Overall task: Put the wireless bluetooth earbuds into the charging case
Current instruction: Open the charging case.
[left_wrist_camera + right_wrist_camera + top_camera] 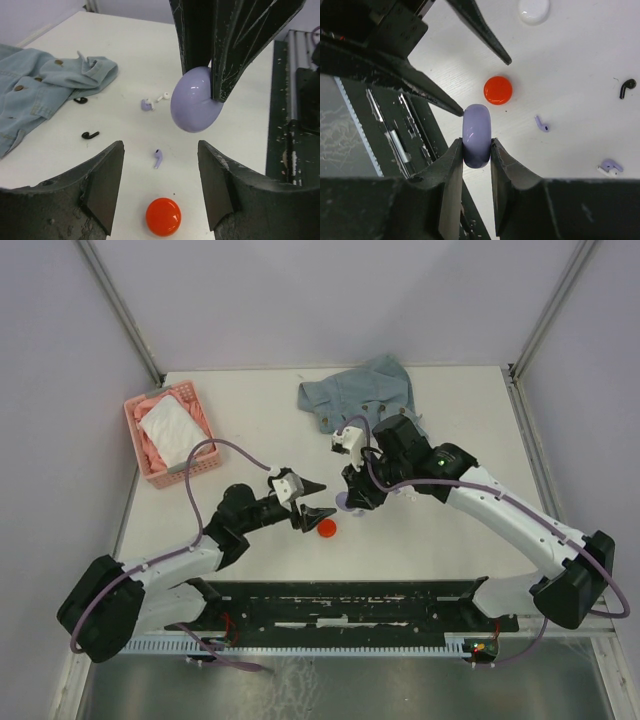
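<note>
My right gripper (pixel 476 146) is shut on a round lilac charging case (pixel 476 134), pinching its two flat faces and holding it on edge above the table. The left wrist view shows that case (pixel 192 102) hanging ahead of my left gripper (pixel 160 146), which is open and empty. A lilac earbud (pixel 158 158) lies on the table between the left jaws, and a red case (pixel 163 216) lies nearer. Farther off are a second lilac earbud (pixel 146 105), a white earbud (pixel 162 96) and two black earbuds (pixel 90 135). From above, both grippers meet mid-table near the red case (pixel 327 529).
A crumpled denim shirt (pixel 365 390) lies at the back of the table. A pink basket (pixel 168 435) holding a white cloth stands at the back left. A white round case (pixel 534 10) sits beyond the red one. A black rail (pixel 350 605) runs along the near edge.
</note>
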You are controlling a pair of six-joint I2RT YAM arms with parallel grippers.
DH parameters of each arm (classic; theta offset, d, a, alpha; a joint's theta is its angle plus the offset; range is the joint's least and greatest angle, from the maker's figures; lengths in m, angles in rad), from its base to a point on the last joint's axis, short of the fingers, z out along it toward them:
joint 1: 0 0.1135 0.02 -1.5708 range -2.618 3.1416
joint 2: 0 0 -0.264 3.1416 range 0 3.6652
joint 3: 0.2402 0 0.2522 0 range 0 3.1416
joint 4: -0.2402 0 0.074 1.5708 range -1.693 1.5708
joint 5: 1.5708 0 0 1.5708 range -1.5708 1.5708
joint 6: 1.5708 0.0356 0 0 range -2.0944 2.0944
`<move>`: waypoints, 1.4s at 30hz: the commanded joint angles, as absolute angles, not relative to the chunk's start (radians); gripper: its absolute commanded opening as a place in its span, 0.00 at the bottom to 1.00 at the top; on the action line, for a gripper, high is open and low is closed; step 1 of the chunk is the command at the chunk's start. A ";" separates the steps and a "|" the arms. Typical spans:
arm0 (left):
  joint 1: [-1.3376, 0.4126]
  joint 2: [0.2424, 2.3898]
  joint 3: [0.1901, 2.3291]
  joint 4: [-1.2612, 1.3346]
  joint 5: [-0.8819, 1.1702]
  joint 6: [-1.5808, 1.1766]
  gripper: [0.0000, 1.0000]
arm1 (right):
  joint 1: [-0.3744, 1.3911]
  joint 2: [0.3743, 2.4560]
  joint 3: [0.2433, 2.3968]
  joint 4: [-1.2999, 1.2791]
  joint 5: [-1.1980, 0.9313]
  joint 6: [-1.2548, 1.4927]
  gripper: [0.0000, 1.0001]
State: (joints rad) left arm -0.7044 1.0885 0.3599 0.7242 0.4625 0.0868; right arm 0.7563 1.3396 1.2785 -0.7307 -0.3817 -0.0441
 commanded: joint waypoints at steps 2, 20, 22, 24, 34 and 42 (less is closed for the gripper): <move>-0.635 1.148 0.392 0.934 0.771 -0.104 0.67 | 0.752 1.319 1.342 -0.825 -0.481 -0.212 0.22; -0.604 1.358 0.443 1.325 0.984 -0.466 0.57 | 0.752 1.359 1.380 -0.816 -0.597 -0.298 0.21; -0.605 1.367 0.447 1.322 0.987 -0.472 0.54 | 0.752 1.354 1.378 -0.808 -0.595 -0.297 0.21; -0.605 1.373 0.448 1.320 0.984 -0.474 0.53 | 0.752 1.349 1.374 -0.799 -0.585 -0.295 0.21; -0.604 1.400 0.458 1.281 0.990 -0.482 0.52 | 0.751 1.330 1.367 -0.782 -0.571 -0.295 0.20; -0.606 1.400 0.470 1.252 0.994 -0.479 0.41 | 0.753 1.312 1.348 -0.762 -0.566 -0.291 0.21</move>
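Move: The lavender charging case, still held shut in the right fingertips and about 1 cm out from the right hand point to its left and below, lies from the open left hand some 4 cm to the right, 2 cm back and 2 cm higher. On the table about 17 cm below the left hand, a red case lies almost straight under it, 1 cm to the right, and a purple earbud sits 3 cm ahead and 8 cm to the right. The lavender case stays pinched in the right hand, which draws it back some 2.5 cm, slightly up, and turns it about 15 degrees counter-clockwise before holding still. The left hand swings back about 4 cm while going right and up, turning clockwise some 25 degrees with a roll until its fingers point at the case, then partly closes them around its sides. ##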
